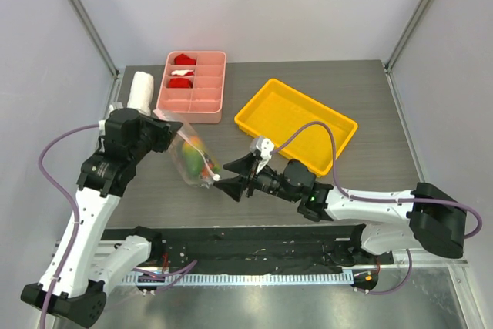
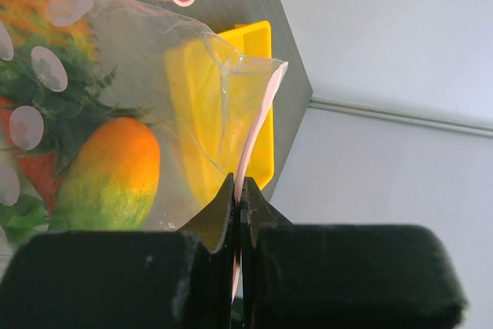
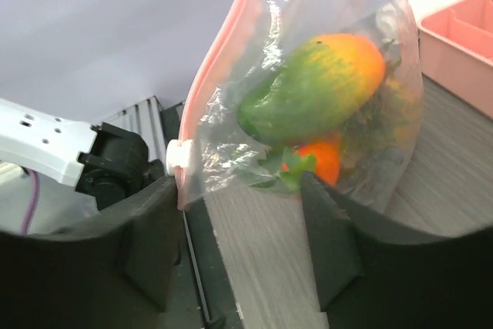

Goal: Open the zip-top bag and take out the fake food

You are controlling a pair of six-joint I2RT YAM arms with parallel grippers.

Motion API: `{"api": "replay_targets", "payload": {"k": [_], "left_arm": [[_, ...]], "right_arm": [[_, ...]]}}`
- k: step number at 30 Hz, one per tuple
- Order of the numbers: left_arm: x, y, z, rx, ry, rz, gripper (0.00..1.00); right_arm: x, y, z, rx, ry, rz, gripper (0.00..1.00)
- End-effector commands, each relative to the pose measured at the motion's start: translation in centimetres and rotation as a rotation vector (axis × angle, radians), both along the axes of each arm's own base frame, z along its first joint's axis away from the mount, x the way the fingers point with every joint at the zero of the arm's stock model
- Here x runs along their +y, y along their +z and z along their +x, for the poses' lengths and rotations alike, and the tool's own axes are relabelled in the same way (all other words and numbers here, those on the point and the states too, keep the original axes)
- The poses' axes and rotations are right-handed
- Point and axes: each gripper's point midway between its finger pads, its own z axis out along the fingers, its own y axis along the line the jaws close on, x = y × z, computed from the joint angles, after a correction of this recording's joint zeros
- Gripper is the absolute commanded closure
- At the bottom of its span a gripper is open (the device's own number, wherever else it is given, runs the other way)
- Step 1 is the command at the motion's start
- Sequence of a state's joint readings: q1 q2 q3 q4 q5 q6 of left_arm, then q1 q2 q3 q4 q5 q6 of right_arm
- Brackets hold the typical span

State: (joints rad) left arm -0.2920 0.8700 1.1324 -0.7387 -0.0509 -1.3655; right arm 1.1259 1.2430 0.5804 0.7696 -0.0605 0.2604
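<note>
The zip-top bag point(image 1: 195, 159) hangs clear of the dark table, stretched between my two arms. My left gripper point(image 1: 169, 132) is shut on its pink zip strip point(image 2: 258, 125), which runs up from between the closed jaws. Inside the bag lies fake food: an orange-green mango point(image 3: 316, 86), an orange carrot point(image 3: 322, 161) and green leafy pieces point(image 2: 54, 105). My right gripper point(image 3: 243, 221) stands open just to the right of the bag's lower end. The white zip slider point(image 3: 176, 156) sits by the tip of its left finger point(image 3: 150, 236). Nothing is clamped between those fingers.
A pink divided tray point(image 1: 192, 105) with red-and-white pieces stands at the back left. A rolled white towel point(image 1: 141, 90) lies beside it. A yellow tray point(image 1: 266, 117) sits at the back right, close behind my right gripper. The table's near edge runs just below the bag.
</note>
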Motion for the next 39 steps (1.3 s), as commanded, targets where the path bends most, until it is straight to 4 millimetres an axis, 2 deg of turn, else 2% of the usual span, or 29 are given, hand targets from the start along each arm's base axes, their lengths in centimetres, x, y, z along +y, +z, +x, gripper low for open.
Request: {"api": "replay_targets", "payload": {"k": [1, 2, 3, 4, 6, 7, 8, 9, 10, 11, 12, 14, 15, 16, 17, 18, 20, 22, 25, 27, 28, 29, 32, 33, 34, 37, 39], "left_arm": [[-0.6, 2.5, -0.1, -0.094, -0.021, -0.06, 1.0], [-0.7, 2.9, -0.1, -0.114, -0.036, -0.059, 1.0], [-0.7, 3.4, -0.1, -0.146, -0.052, -0.03, 1.0], [-0.6, 3.6, -0.3, -0.156, -0.061, -0.01, 1.0], [-1.3, 4.7, -1.0, -0.218, -0.146, 0.034, 1.0], [-1.3, 5.3, -1.7, -0.283, -0.21, 0.136, 0.96], [-0.9, 5.2, -2.4, -0.294, -0.239, 0.209, 0.84], [-0.4, 5.2, -2.9, -0.304, -0.253, 0.27, 0.69], [0.4, 5.5, -3.4, -0.354, -0.293, 0.402, 0.37], [0.8, 5.4, -4.3, -0.366, -0.319, 0.466, 0.29], [1.0, 5.5, -4.9, -0.389, -0.352, 0.517, 0.27], [1.3, 6.1, -5.6, -0.482, -0.412, 0.645, 0.24], [0.2, 6.6, -6.1, -0.542, -0.48, 0.649, 0.22], [-0.8, 6.9, -6.5, -0.591, -0.542, 0.645, 0.2], [-1.8, 7.1, -6.9, -0.643, -0.613, 0.646, 0.2], [-4.1, 8.1, -7.5, -0.727, -0.736, 0.584, 0.21], [-5.9, 8.7, -8.1, -0.788, -0.849, 0.538, 0.2], [-7.0, 9.2, -7.7, -0.837, -0.903, 0.522, 0.1], [-8.5, 10.1, -8.3, -0.964, -1.008, 0.57, 0.07], [-9.2, 10.6, -8.5, -1.048, -1.069, 0.608, 0.07], [-10.1, 10.4, -9.0, -1.074, -1.162, 0.578, 0.07], [-10.3, 10.4, -9.0, -1.1, -1.193, 0.589, 0.07], [-11.2, 10.1, -8.4, -1.165, -1.288, 0.62, 0.07], [-11.2, 10.1, -8.0, -1.162, -1.291, 0.63, 0.08], [-11.5, 10.3, -6.8, -1.172, -1.289, 0.659, 0.09], [-12.1, 11.1, -6.4, -1.21, -1.337, 0.653, 0.09], [-12.7, 9.7, -6.1, -1.157, -1.415, 0.585, 0.09]], "right_arm": [[1.3, 3.8, 0.8, -0.037, -0.019, 0.08, 0.47], [1.3, 3.7, 0.9, -0.027, -0.021, 0.082, 0.6], [1.4, 3.4, 0.9, -0.025, -0.021, 0.073, 0.91], [1.2, 3.3, 1.0, -0.024, -0.03, 0.07, 0.99], [0.5, 3.5, 1.0, -0.053, -0.043, 0.042, 0.99], [0.0, 3.8, 1.2, -0.064, -0.061, 0.023, 0.99], [-0.9, 4.7, 2.4, -0.091, -0.129, 0.006, 0.99], [-2.0, 4.5, 2.5, -0.084, -0.14, -0.055, 0.99], [-2.5, 4.4, 2.9, -0.08, -0.144, -0.091, 0.98], [-2.7, 6.4, 3.3, -0.099, -0.084, -0.094, 0.99], [-3.3, 4.4, 3.4, -0.056, -0.039, -0.204, 0.99], [-3.7, 3.9, 3.7, -0.042, 0.028, -0.263, 0.99], [-3.9, 4.3, 3.2, -0.03, 0.11, -0.288, 0.99], [-3.7, 3.5, 3.1, -0.04, 0.145, -0.333, 0.99], [-3.8, 3.9, 2.7, -0.024, 0.177, -0.362, 0.99], [-3.6, 3.8, 2.3, -0.04, 0.22, -0.385, 0.99], [-3.4, 3.9, 2.5, -0.051, 0.243, -0.434, 0.99], [-3.6, 4.0, 2.9, -0.084, 0.249, -0.466, 0.99], [-4.1, 5.1, 3.7, -0.092, 0.243, -0.481, 0.99], [-4.3, 6.7, 4.1, -0.109, 0.239, -0.467, 0.99], [-4.4, 7.3, 4.1, -0.114, 0.254, -0.453, 0.98], [-4.4, 8.3, 4.0, -0.129, 0.265, -0.436, 0.99], [-3.9, 9.3, 3.1, -0.13, 0.337, -0.417, 0.99], [-3.6, 9.1, 3.2, -0.117, 0.347, -0.426, 0.99], [-3.5, 9.0, 3.3, -0.108, 0.354, -0.432, 0.98], [-3.2, 9.0, 3.5, -0.099, 0.373, -0.435, 0.99], [-3.2, 9.5, 3.9, -0.11, 0.368, -0.428, 0.99]]}}
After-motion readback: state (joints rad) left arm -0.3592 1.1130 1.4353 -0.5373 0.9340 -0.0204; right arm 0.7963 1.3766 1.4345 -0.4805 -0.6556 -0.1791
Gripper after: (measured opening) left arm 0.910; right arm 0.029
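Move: Midway between the right hand's open fingers and just ahead of their tips, the white slider at the bag's zip end sits about 2 cm left and 1 cm back, level with that hand. The mango in the bag is some 6 cm ahead and 8 cm left, slightly lower; the yellow bin is roughly 20 cm ahead, 18 cm right and 20 cm below. From the left hand, still pinching the zip, the slider lies about 10 cm back, 9 cm right and 6 cm lower. Closing on the slider end of the zip after easing about 1 cm left, the right hand carries it up some 7 cm, forward and a little right, its fingers tipping down. The left hand opens wide and comes free of the zip, backs off and rises, then sweeps about 11 cm right towards the slider, swinging clockwise until its open fingers point right. ##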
